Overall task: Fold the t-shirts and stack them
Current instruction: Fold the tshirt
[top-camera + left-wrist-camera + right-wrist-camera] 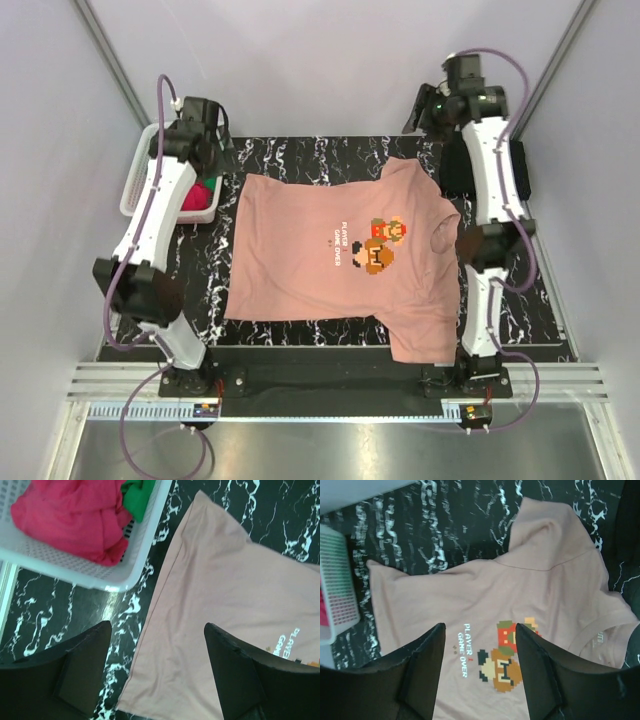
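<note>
A salmon-pink t-shirt lies spread face up on the black marbled table, its pixel-art figure and white text showing. One sleeve hangs toward the near right edge. My left gripper hovers open above the shirt's hem edge, beside the basket, with nothing between its fingers. My right gripper is open high near the shirt's back right edge, holding nothing. In the top view the left gripper is at the back left and the right gripper at the back right.
A white mesh basket at the back left holds a magenta-red t-shirt and a green one. A black t-shirt lies at the right edge under the right arm. Walls enclose the table.
</note>
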Tool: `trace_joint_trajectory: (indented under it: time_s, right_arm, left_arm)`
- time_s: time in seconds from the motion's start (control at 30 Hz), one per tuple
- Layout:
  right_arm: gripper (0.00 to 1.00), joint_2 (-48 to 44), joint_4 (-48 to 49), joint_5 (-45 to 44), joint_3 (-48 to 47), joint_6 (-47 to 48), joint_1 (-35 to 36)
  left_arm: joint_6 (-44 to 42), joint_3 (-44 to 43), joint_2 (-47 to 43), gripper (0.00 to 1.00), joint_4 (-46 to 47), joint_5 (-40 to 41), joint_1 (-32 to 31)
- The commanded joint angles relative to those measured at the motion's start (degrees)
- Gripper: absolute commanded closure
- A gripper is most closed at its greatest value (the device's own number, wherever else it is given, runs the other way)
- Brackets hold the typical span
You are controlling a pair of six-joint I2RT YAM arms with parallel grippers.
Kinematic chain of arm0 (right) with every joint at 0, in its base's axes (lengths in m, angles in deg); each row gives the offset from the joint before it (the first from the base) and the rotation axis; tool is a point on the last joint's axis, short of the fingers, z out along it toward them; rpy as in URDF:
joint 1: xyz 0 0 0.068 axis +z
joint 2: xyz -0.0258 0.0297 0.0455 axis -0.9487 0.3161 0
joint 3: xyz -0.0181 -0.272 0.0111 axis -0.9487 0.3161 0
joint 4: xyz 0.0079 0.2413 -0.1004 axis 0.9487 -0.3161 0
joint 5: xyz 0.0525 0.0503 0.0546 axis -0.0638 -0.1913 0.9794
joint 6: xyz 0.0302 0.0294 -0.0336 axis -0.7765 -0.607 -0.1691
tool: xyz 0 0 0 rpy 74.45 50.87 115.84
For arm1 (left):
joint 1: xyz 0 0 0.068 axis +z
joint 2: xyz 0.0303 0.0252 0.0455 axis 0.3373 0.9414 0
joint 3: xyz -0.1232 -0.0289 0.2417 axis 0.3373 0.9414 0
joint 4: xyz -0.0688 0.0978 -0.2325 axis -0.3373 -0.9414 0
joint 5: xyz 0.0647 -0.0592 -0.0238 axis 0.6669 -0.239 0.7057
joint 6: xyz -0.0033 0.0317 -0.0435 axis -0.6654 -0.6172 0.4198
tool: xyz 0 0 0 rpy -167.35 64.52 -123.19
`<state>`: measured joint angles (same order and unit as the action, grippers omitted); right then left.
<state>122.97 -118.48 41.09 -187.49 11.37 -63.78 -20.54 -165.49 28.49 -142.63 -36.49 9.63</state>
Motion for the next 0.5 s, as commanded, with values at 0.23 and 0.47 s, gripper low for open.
trace_joint_trajectory:
  time_s: [0.23, 0.47]
  right_arm:
    - [0.34, 16.5, 5.4, 6.3, -5.1, -4.6, -2.9]
    - [0.33, 21.8, 20.2, 14.0, -7.5, -7.9, -6.4]
  left_arm:
    - [-2.1, -17.1, 19.7, 0.21, 0.4, -9.6, 1.6]
    - [-3.8, -14.4, 22.4, 0.21, 2.1, -14.9, 1.6]
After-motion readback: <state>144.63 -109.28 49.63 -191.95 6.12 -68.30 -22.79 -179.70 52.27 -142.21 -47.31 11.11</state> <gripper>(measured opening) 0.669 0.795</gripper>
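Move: The shirt's far left corner lies about 16 cm ahead of the left hand, 3 cm to its right and some 25 cm below. The white basket is about 12 cm ahead and 14 cm left. From the right hand, the shirt's far sleeve end is roughly 12 cm ahead, 2 cm right and 28 cm below; the printed figures lie some 8 cm back and 3 cm left, the black box 12 cm ahead and 24 cm right. Both empty hands close in on the shirt's far edge with fingers kept open. The left reaches about 8 cm forward, then sinks some 9 cm while easing slightly right towards the corner, tipping its fingers further down. The right drops some 15 cm first, fingers tipping down then partly back up, and glides 8 cm forward towards the far sleeve, levelling off at the end. ##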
